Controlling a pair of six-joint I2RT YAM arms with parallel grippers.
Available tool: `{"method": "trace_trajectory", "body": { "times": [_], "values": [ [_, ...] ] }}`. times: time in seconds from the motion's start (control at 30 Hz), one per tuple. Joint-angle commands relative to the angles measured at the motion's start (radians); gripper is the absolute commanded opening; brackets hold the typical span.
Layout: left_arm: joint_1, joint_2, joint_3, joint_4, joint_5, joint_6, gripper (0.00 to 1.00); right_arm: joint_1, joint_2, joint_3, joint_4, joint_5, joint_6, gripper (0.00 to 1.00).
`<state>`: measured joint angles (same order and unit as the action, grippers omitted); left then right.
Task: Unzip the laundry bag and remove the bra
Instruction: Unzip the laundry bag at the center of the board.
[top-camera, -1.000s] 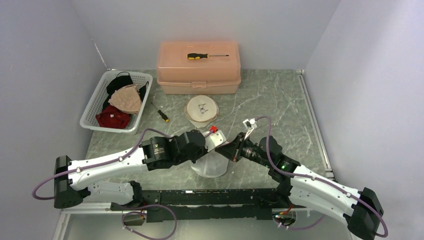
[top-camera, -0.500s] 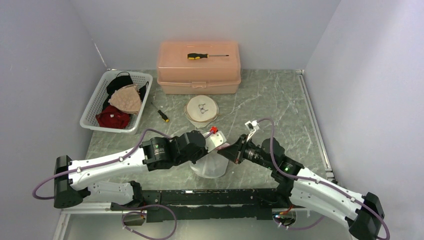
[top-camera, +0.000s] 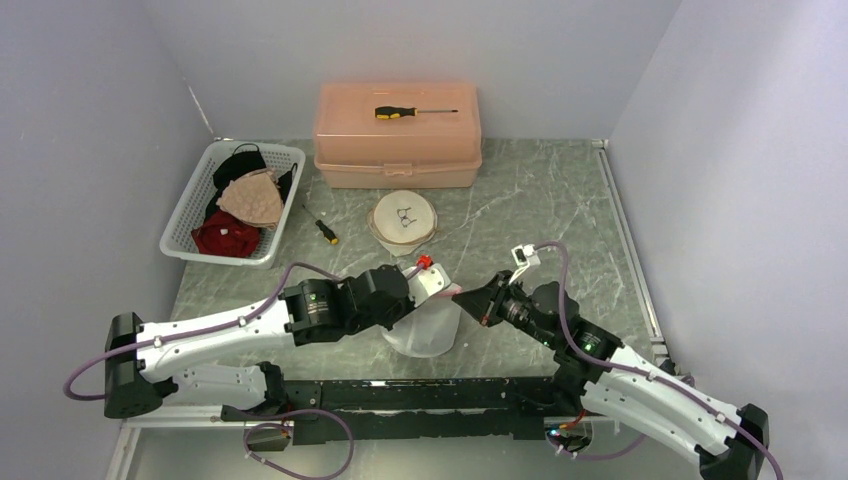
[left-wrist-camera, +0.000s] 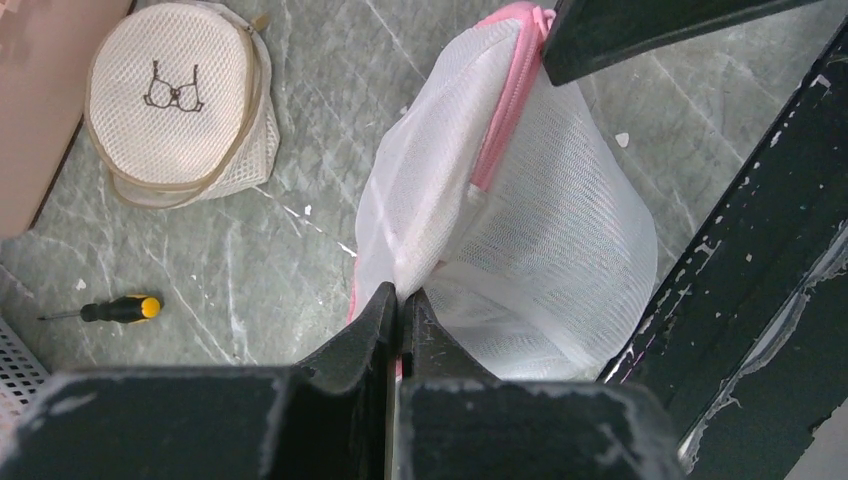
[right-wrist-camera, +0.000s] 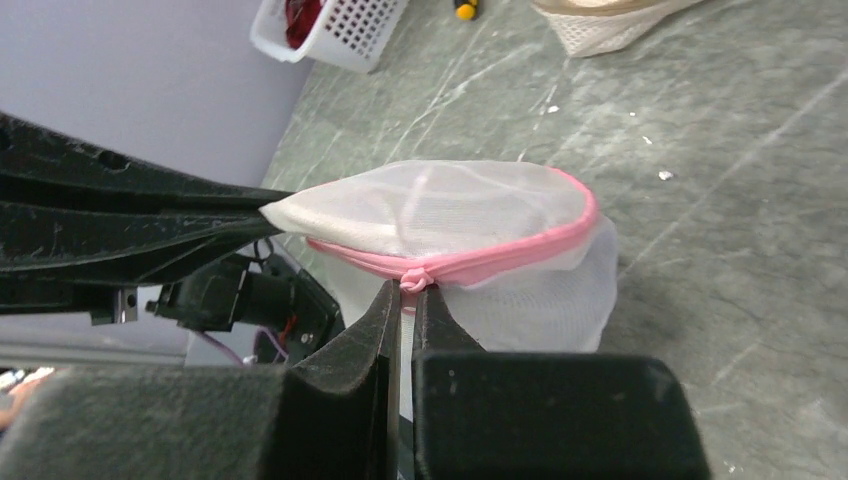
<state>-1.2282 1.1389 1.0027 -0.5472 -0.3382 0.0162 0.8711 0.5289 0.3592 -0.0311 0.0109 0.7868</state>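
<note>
The laundry bag (top-camera: 426, 326), white mesh with a pink zipper (right-wrist-camera: 520, 255), stands near the table's front edge between my two arms. My left gripper (left-wrist-camera: 400, 296) is shut on a fold of the mesh at the bag's left side; in the top view the left gripper (top-camera: 437, 287) sits over the bag. My right gripper (right-wrist-camera: 408, 290) is shut on the pink zipper pull (right-wrist-camera: 416, 277) at the bag's right rim, and the right gripper (top-camera: 462, 294) shows there from above too. The bra does not show through the mesh.
A round mesh pouch (top-camera: 404, 220) with a bra drawing lies behind the bag. A white basket (top-camera: 186, 219) of garments stands at the back left. A pink toolbox (top-camera: 397, 150) carries a screwdriver (top-camera: 412, 111). A small screwdriver (top-camera: 325, 231) lies beside the basket.
My right gripper has shut on the zipper pull and drawn back to the right. The bag's top has stretched rightward with it. The left arm has held still.
</note>
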Motion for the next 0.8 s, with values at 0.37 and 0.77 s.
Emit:
{"method": "trace_trajectory", "body": {
  "times": [0.37, 0.77],
  "values": [
    [0.003, -0.051, -0.014, 0.205, -0.064, 0.103, 0.03, -0.008, -0.088, 0.028, 0.024, 0.108, -0.152, 0.0],
    [0.012, -0.053, -0.088, 0.292, -0.102, 0.023, 0.78, -0.002, 0.042, -0.009, 0.141, 0.079, -0.196, 0.0]
  ]
}}
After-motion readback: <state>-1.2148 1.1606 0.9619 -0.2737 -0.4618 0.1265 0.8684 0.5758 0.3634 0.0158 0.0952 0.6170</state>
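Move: Pinched in the right fingers is the zipper pull; the laundry bag's middle hangs about 6 cm to that hand's left, 4 cm nearer the base and 7 cm lower. The left fingers grip the bag's other end, so its middle is some 3 cm right, 4 cm back and 7 cm below them. From the left hand, the pull is about 8 cm right, level ahead; the round cream bag some 18 cm ahead, 1 cm left; the screwdriver 17 cm ahead, 18 cm left, both down on the table. Keeping its pinch on the zipper pull, the right hand tugs about 2 cm to the right, away from the held end, then eases forward some 2 cm and partly back left, tilting its fingers up. The left hand holds on at first, then lets go of the mesh, opening wide as it moves forward and up, about 5 cm in all, drifting right and tipping its fingers up. ##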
